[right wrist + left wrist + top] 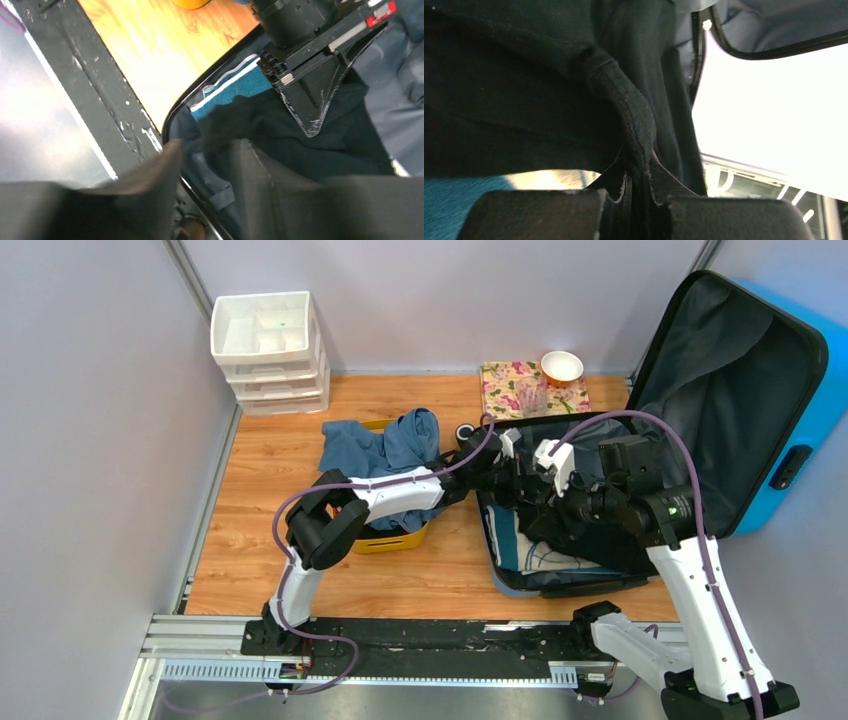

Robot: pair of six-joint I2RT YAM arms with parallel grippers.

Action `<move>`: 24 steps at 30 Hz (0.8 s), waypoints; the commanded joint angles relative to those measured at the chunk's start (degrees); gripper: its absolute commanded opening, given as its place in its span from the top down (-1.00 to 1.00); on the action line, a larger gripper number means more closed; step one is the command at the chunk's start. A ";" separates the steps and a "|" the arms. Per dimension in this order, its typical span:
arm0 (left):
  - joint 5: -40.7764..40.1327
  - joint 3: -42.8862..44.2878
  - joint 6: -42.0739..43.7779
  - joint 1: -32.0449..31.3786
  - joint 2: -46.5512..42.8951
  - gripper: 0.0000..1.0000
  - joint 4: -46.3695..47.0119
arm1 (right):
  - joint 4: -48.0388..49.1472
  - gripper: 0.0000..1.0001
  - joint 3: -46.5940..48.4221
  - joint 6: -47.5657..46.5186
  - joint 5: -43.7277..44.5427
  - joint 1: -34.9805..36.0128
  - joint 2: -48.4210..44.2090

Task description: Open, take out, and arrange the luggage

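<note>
The luggage [815, 390] lies open at the right, its blue lid propped upright and the dark grey lining showing. Its base holds a black garment [590, 540] over a teal and white cloth [235, 90]. My left gripper [510, 478] reaches over the base and is shut on a thick fold of the black garment [636, 125], lifting it. Right beside it, over the base's near rim [175, 107], my right gripper [205, 165] stands with its jaws apart. Lining, rim and part of the black garment show between its blurred fingers [257, 175].
A yellow tub [400, 537] with blue clothes [385, 445] draped over it stands left of the luggage. At the back are a white drawer unit [268, 350], a floral box [515, 380], a small bowl [562, 366] and a black roll [465, 433].
</note>
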 commanded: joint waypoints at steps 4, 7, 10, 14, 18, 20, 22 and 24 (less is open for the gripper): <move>-3.15 2.05 21.26 3.56 -10.84 1.00 -21.66 | -5.04 -0.74 6.21 -2.71 -8.53 -8.72 0.84; -5.00 2.58 28.56 5.06 -12.60 1.00 -29.41 | -6.63 -0.76 7.79 -0.53 -10.13 -15.05 4.43; -6.41 -0.93 32.35 6.55 -15.23 1.00 -30.06 | -9.26 -0.75 8.24 -1.04 -14.69 -24.88 10.14; -7.38 -2.51 33.67 8.57 -17.09 1.00 -30.68 | -9.27 -0.68 7.54 0.36 -8.66 -29.40 16.65; -9.31 -3.48 35.16 10.86 -19.55 1.00 -30.85 | -6.12 -0.68 4.64 1.50 -2.50 -32.92 19.64; -9.93 -3.48 36.12 12.00 -20.43 1.00 -32.08 | -5.06 -0.70 3.15 2.38 -0.04 -34.24 21.04; -10.54 -3.48 37.09 12.79 -20.95 1.00 -33.57 | -3.39 -0.71 0.95 3.52 2.68 -34.24 22.19; -11.42 -4.35 38.06 13.23 -21.57 1.00 -33.84 | -1.55 -0.71 -1.68 6.41 3.75 -34.24 24.39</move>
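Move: The left hand grips the black garment and has the yellow basket about 32 cm to its left, 4 cm farther out and 12 cm below. The blue garment heaped in that basket is roughly 30 cm left, 5 cm ahead and 8 cm down. The patterned towel in the suitcase lies some 12 cm right of the right hand, 2 cm ahead and 20 cm down; the black garment's bulk hangs about 3 cm right, 3 cm ahead and 12 cm below. Left hand drags the gripped black garment 15 cm left towards the basket; right opens, swings right, forward, down. ##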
